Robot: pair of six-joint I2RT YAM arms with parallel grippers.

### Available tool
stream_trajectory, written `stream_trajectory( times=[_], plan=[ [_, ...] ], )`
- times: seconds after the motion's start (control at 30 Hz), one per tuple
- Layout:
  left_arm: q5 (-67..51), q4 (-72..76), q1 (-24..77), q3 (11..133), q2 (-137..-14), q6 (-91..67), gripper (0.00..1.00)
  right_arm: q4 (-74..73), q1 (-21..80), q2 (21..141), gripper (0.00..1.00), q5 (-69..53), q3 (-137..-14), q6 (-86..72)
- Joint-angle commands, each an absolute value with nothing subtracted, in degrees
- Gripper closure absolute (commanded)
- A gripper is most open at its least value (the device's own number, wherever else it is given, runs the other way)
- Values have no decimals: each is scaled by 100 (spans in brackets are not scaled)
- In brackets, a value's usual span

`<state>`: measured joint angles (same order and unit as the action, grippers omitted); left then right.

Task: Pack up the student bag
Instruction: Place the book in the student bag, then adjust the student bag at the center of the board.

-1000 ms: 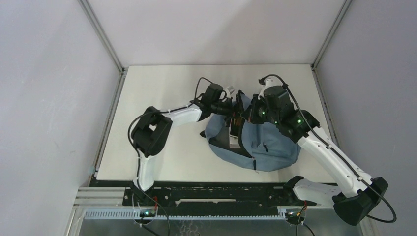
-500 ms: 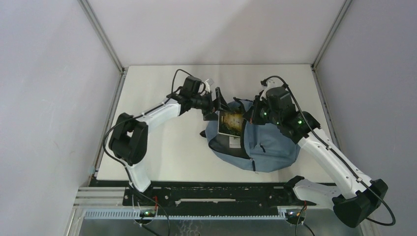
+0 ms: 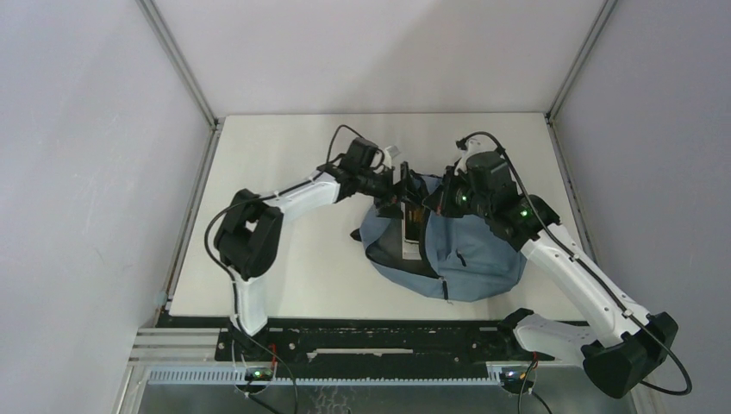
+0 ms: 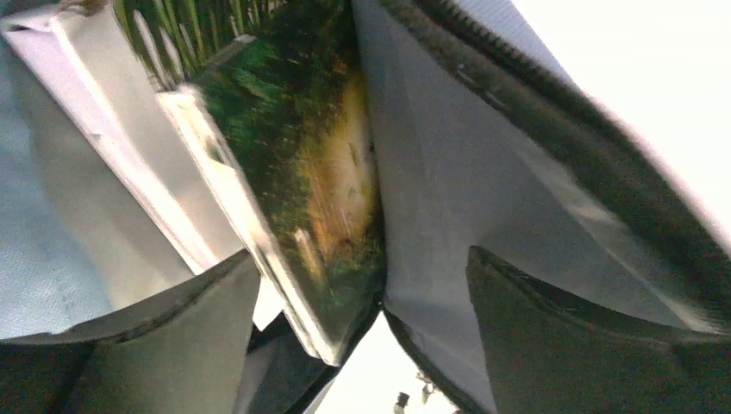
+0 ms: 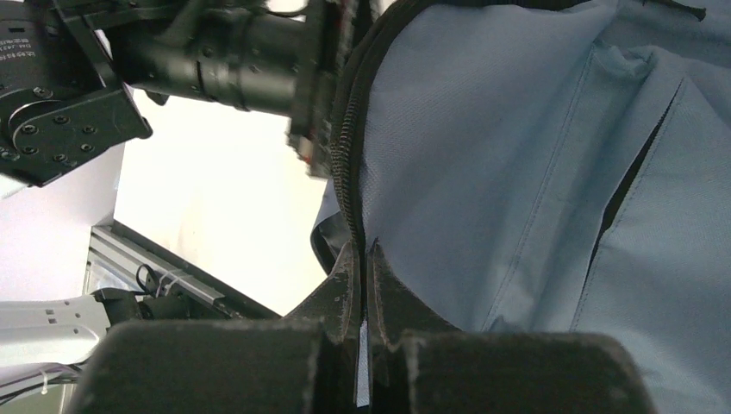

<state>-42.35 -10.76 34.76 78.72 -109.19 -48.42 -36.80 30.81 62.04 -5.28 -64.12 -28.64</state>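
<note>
The blue-grey student bag (image 3: 478,250) lies on the table with its mouth facing left. A book with a green and yellow cover (image 3: 412,228) stands partly inside the mouth. My left gripper (image 3: 399,185) is open at the mouth. In the left wrist view its fingers (image 4: 172,336) stand wide apart on either side of the book's (image 4: 302,164) corner and the bag's grey lining (image 4: 483,198). My right gripper (image 3: 438,197) is shut on the bag's black zip edge (image 5: 349,155) and holds the flap up. The bag's fabric (image 5: 517,155) fills the right half of the right wrist view.
The white table (image 3: 284,259) ends in a black rail at the near edge (image 3: 362,332). Grey walls stand on either side and behind. The left arm's black wrist (image 5: 215,60) is close beside the right gripper (image 5: 362,259).
My left gripper drew back left from the bag, leaving the book leaning at the mouth. It has now moved right to the mouth again. The book sits more edge-on. The right gripper kept its hold.
</note>
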Motion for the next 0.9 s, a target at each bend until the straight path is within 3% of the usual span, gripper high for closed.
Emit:
stream_trajectory(
  times=[0.0,0.5,0.7,0.87],
  plan=[
    [-3776,-2409,3654,8823,-11016,-4013,1,-3311,3058,6184,100,-589,-6380,-2890],
    [-2428,-3808,2987,8146,-9835,-2750,0,-3445,3172,6214,100,-282,-6262,-2834],
    [-1457,-3732,2139,7247,-8738,-2739,0,-3277,4145,6777,100,0,-6267,-2740],
    [-1352,-3793,2209,7229,-8373,-2036,0,-2994,4668,7639,100,180,-6262,-3012]
  ],
)
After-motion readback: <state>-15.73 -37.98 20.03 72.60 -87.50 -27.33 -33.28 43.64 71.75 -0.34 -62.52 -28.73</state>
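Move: Standing in the bag's opening, the green book has its middle about 5 cm back from the open left hand, 2 cm to its right and some 6 cm below; the palm book lies just left of it, about 7 cm back and 1 cm left of that hand, 7 cm down. From the right hand, which still pinches the zip edge of the bag's flap, the green book is roughly 6 cm left, 6 cm back and 12 cm below. Spreading its fingers fully, the left hand first dips about 3 cm over the book, then leaves the opening leftwards, some 20 cm away from the book, climbing back up as its fingers tip more steeply down by about 30 degrees and swing counter-clockwise. Holding its pinch on the zip edge, the right hand nearly waits, then draws the flap left and down over the opening. ##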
